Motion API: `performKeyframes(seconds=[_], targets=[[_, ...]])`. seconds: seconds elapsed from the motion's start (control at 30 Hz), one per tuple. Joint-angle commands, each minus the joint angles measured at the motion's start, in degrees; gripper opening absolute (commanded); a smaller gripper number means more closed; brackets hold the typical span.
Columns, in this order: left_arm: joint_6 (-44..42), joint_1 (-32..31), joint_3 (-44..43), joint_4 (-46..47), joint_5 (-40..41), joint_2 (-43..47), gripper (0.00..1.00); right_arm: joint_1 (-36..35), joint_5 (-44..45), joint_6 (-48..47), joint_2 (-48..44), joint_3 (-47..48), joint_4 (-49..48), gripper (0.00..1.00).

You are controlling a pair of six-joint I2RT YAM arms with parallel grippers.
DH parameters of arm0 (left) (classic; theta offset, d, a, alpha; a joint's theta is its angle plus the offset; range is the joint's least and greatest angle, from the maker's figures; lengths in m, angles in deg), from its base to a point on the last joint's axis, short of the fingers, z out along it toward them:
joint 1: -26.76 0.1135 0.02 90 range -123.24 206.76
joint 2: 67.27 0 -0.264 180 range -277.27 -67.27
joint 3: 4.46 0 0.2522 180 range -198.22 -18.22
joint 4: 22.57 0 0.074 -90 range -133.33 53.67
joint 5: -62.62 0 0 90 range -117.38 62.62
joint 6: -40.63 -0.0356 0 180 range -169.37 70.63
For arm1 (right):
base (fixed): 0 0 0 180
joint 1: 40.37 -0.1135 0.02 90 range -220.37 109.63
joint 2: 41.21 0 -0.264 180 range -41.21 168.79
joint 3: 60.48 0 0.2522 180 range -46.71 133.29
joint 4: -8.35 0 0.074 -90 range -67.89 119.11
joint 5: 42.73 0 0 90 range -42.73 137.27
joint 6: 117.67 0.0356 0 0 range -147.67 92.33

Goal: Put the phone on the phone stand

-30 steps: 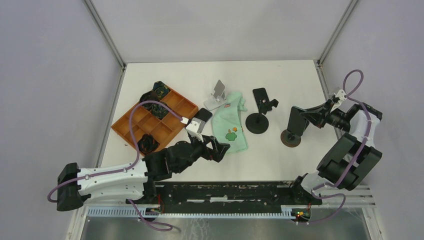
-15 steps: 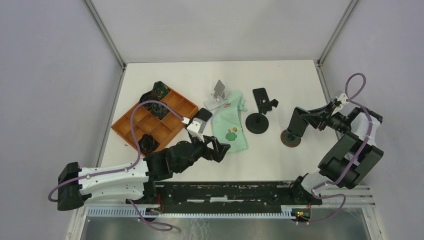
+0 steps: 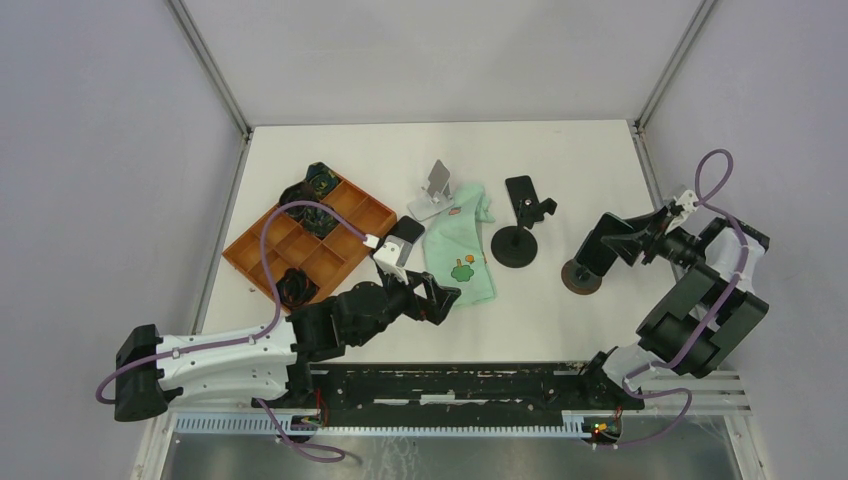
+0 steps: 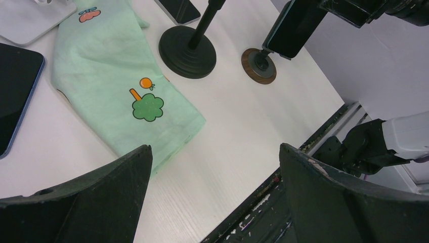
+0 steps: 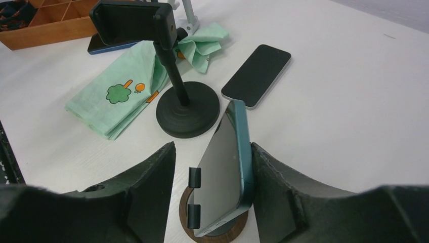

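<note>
A teal-edged phone leans upright on the phone stand with the round wooden base, right of table centre. My right gripper is open around it: the right finger is against the phone's edge and the left finger stands apart from it. In the top view the right gripper is just right of the phone. My left gripper is open and empty, low over the table by the green cloth, near the front.
A black clamp stand on a round base stands left of the wooden stand. A dark phone lies flat behind it. A blue phone, a white stand and a wooden divided tray are at the left.
My right gripper has drawn back a little to the right, leaving the phone on the wooden stand. The left arm has not moved.
</note>
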Motion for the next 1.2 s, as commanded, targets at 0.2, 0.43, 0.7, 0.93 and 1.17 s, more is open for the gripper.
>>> performKeyframes(seconds=[0.2, 0.43, 0.7, 0.93, 1.17], targets=[[-1.6, -0.2, -1.7, 0.9, 0.4, 1.2, 1.0, 0.5, 2.8, 1.3, 0.6, 7.4, 0.1, 0.98], [-1.3, -0.2, -1.8, 0.8, 0.2, 0.9, 1.0, 0.3, 4.4, 5.1, 0.9, 11.9, 0.2, 0.98], [-1.3, -0.2, -2.3, -0.1, 1.2, 1.3, 1.0, -2.3, 11.3, 13.5, -1.2, 21.5, -0.1, 0.98], [-1.1, -0.2, -5.0, -4.5, 4.5, 0.1, 1.0, -10.0, 23.4, 34.8, -13.1, 20.0, -20.0, 0.98], [-0.1, 0.0, -10.1, -15.4, 12.6, -2.5, 1.0, -19.3, 26.5, 47.9, -27.0, 9.6, -36.3, 0.98]])
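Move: The phone already sits in the holder of the phone stand between the right fingertips, its middle about 3 cm left of that hand, about level fore-and-aft and 1 cm below. The stand's round wooden base is roughly 2 cm left, 5 cm back and 17 cm below the hand; the black stand's base is some 18 cm left and 3 cm ahead, equally low. From the idle left hand the held phone is about 34 cm right, 12 cm ahead. The right hand opens wide off the phone, edges right, then rises about 13 cm, swinging back left. ##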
